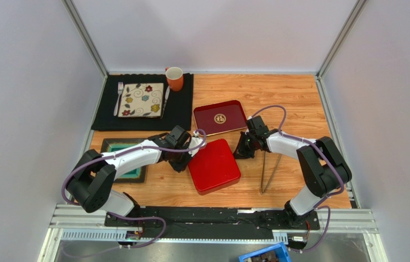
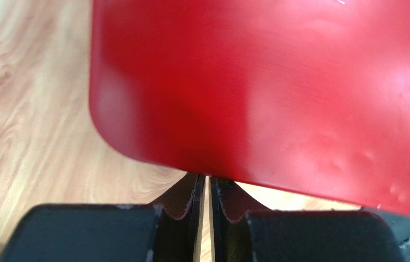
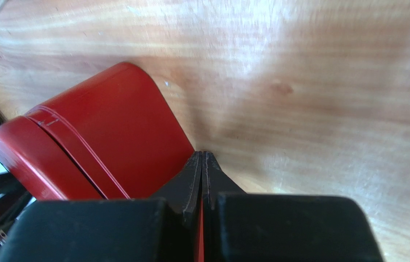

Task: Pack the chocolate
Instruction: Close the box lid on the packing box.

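Observation:
No chocolate shows in any view. A red box [image 1: 214, 165] with its lid on lies a little askew mid-table, filling the top of the left wrist view [image 2: 278, 82]; the lid's seam shows in the right wrist view [image 3: 109, 136]. My left gripper [image 1: 187, 159] sits at the box's left edge, its jaws [image 2: 208, 177] drawn to a thin slit with only wood showing through and the tips meeting the box's rim. At the box's right edge my right gripper [image 1: 241, 153] is shut, its tips [image 3: 204, 154] against the table beside the box wall.
A dark red tray with a gold emblem [image 1: 220, 117] lies just behind the box. Metal tongs [image 1: 270, 172] lie to the right. A green-framed tray [image 1: 115, 146] sits under my left arm. At the back left a black mat [image 1: 181, 112] holds a flowered plate [image 1: 142, 100], fork [image 1: 118, 97] and orange mug [image 1: 174, 78].

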You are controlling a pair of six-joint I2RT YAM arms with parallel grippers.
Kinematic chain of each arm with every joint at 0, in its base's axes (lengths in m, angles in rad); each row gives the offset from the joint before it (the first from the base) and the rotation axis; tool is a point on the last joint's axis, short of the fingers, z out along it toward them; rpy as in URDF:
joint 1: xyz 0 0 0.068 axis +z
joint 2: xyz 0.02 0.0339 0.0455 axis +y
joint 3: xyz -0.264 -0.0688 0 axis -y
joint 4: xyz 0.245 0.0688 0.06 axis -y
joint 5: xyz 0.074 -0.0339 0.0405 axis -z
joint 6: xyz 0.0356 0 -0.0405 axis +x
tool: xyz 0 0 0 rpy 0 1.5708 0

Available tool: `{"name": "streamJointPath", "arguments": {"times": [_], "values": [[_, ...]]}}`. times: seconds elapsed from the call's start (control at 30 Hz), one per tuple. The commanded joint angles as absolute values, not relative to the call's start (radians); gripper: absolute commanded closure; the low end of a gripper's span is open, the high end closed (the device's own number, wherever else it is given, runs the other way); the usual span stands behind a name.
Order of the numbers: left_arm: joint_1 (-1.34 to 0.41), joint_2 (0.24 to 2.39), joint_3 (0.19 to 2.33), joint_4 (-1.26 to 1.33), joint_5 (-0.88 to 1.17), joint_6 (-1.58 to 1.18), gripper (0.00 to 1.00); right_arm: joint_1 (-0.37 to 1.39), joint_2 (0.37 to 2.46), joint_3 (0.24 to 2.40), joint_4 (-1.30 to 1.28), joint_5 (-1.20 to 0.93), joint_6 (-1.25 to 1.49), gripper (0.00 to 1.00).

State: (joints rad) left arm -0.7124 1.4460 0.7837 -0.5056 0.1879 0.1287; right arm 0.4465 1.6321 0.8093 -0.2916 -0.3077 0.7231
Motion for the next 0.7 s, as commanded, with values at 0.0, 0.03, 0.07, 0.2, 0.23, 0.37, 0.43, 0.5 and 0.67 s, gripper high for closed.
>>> {"name": "streamJointPath", "arguments": {"times": [0.0, 0.03, 0.07, 0.2, 0.23, 0.37, 0.43, 0.5, 0.67], "values": [[-0.709, 1.414, 0.782, -0.428, 0.202, 0.132, 0.86, 0.479, 1.602, 0.766, -0.314, -0.316, 0.761, 0.99], [-0.709, 1.422, 0.785, -0.425, 0.202, 0.129, 0.86, 0.48, 1.598, 0.762, -0.313, -0.318, 0.764, 0.99], [-0.709, 1.428, 0.801, -0.426, 0.201, 0.126, 0.86, 0.483, 1.594, 0.758, -0.313, -0.313, 0.772, 0.99], [-0.698, 1.466, 0.845, -0.419, 0.189, 0.123, 0.86, 0.503, 1.548, 0.729, -0.313, -0.299, 0.79, 0.99], [-0.692, 1.476, 0.859, -0.419, 0.193, 0.118, 0.86, 0.503, 1.54, 0.716, -0.313, -0.299, 0.798, 0.99], [-0.664, 1.517, 0.908, -0.411, 0.198, 0.103, 0.86, 0.52, 1.525, 0.68, -0.292, -0.298, 0.824, 0.99], [-0.654, 1.534, 0.917, -0.396, 0.201, 0.091, 0.86, 0.538, 1.517, 0.666, -0.282, -0.295, 0.837, 0.99], [-0.632, 1.549, 0.942, -0.413, 0.224, 0.08, 0.86, 0.545, 1.514, 0.65, -0.276, -0.29, 0.842, 0.99], [-0.557, 1.54, 0.939, -0.465, 0.279, 0.083, 0.86, 0.54, 1.509, 0.655, -0.302, -0.262, 0.815, 0.99]]}}
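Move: The closed red packing box stands between the hands, askew by some 25–30 degrees, its middle about 10 cm to the right of the left hand and level with it fore and aft, at about fingertip height. From the right hand, which is at the opposite side wall, the box's middle lies roughly 9 cm left and 5 cm back, also near its height. The dark red tray is about 18 cm ahead of the right hand and 6 cm left; the metal tongs lie around 14 cm right of that hand and 3 cm back. With nearly shut fingertips still against opposite sides of the packing box, the two hands turn it clockwise between them: the right hand draws steadily back about 4 cm along the table, pushing on the right side wall. The left hand barely creeps at first, then pushes forward about 5 cm against the left side near its far corner, rising slightly and turning a few degrees counter-clockwise, while neither gripper opens or closes. ##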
